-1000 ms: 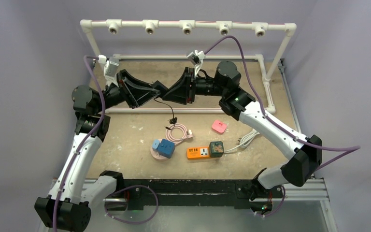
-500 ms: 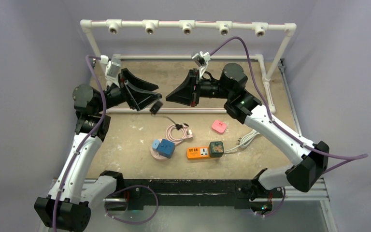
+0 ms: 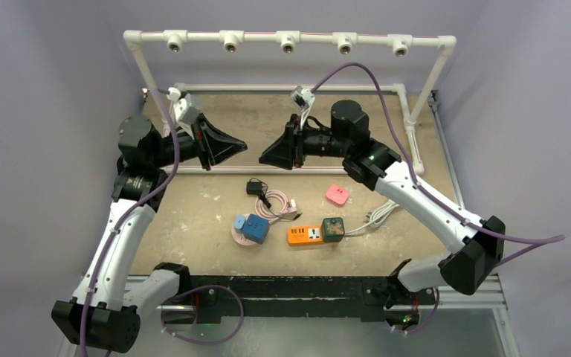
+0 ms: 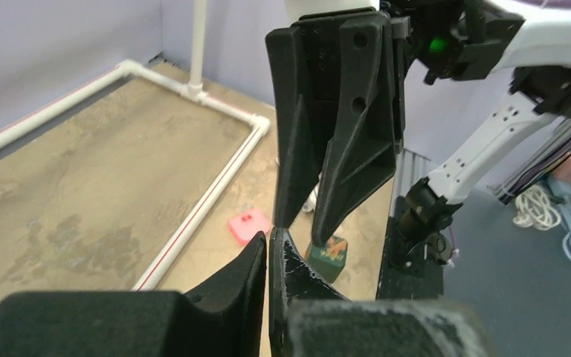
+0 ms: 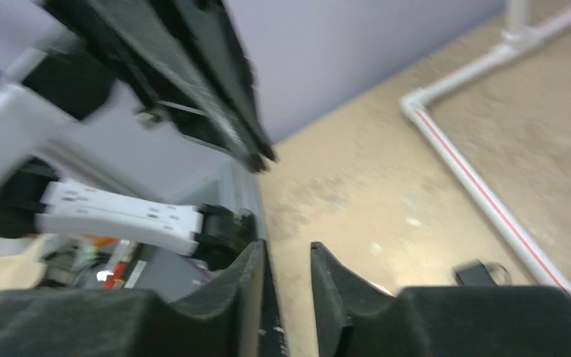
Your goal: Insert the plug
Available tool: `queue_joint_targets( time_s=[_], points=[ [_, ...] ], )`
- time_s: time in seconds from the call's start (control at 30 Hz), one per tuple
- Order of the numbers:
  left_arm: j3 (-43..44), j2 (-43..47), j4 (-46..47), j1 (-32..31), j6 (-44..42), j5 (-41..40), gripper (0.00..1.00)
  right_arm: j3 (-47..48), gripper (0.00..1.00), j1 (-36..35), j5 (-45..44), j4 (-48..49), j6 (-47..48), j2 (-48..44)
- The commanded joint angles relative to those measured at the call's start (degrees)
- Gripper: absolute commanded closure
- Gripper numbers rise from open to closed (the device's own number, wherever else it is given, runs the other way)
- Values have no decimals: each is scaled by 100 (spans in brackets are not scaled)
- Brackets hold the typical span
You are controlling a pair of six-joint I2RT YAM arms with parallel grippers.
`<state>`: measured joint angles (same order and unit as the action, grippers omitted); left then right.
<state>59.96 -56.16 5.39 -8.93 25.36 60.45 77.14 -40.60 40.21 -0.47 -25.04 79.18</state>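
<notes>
The black plug [image 3: 254, 187] lies on the table, its thin cord running to a coiled pink cable [image 3: 276, 207]; the right wrist view catches the plug [image 5: 479, 273] at its lower right. An orange power strip [image 3: 305, 235] lies nearer the front. My left gripper [image 3: 244, 149] hangs above the table behind the plug, shut with nothing in it [image 4: 269, 239]. My right gripper [image 3: 262, 158] faces it tip to tip, its jaws a little apart and empty [image 5: 286, 251]. Neither gripper touches the plug.
A green cube adapter [image 3: 333, 229] sits at the strip's right end, with a white cable [image 3: 379, 214] leading away. Blue adapters [image 3: 251, 227] lie left of the strip, and a pink block [image 3: 337, 195] to the right. A white pipe frame [image 3: 290, 41] borders the back.
The plug, held up between the grippers a second ago and then at the left fingertips, has dropped to the table. The left gripper has shut empty; the right has parted slightly.
</notes>
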Motion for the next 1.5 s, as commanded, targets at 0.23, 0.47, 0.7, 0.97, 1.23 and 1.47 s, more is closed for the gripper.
queue_joint_targets(
  time_s=[0.23,0.47,0.7,0.97,1.23,1.47],
  points=[
    [124,-1215,-4846,-1,-6718,-872,65,-136,60,-52,-1959,-2155,621,322],
    [320,-2922,-5979,-25,-9431,-1533,61,-408,54,-36,-2317,-2264,408,28],
    [427,-3740,-5644,-305,-10426,-1722,61,-616,53,-5,-2410,-2101,231,-199],
    [490,-4180,-4603,-769,-10359,-2054,63,-632,55,56,-2350,-2093,219,-193],
    [734,-4394,-4397,-902,-10239,-2148,63,-675,57,96,-2194,-2064,227,-149],
    [796,-4558,-4206,-983,-10153,-2284,48,-710,58,113,-2037,-1972,213,-65]
  ],
)
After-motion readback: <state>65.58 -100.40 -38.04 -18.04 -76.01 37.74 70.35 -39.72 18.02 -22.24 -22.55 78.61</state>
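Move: The black plug adapter lies on the table some 37 cm below the left hand, about 9 cm ahead and 2 cm to its right. The pink coiled cable's centre sits about 4 cm back and 4 cm to the right of the adapter; the blue plug is some 11 cm straight back from it, and the round pink socket under it 12 cm back and 3 cm left. From the right hand the adapter lies about 10 cm ahead, 2 cm left and 36 cm below. The left hand, empty and shut, plunges some 34 cm towards the black adapter, swinging out to its left and back on the way, then creeps forward close to the table to end about 9 cm farther out; its fingers tip over from level, pointing right, to slant steeply down and open to about half, without closing on the adapter. The right hand, also empty, makes room by sinking about 13 cm and drawing some 5 cm to the right and a little forward, its fingers tilting down and opening partway, and then stays there. ##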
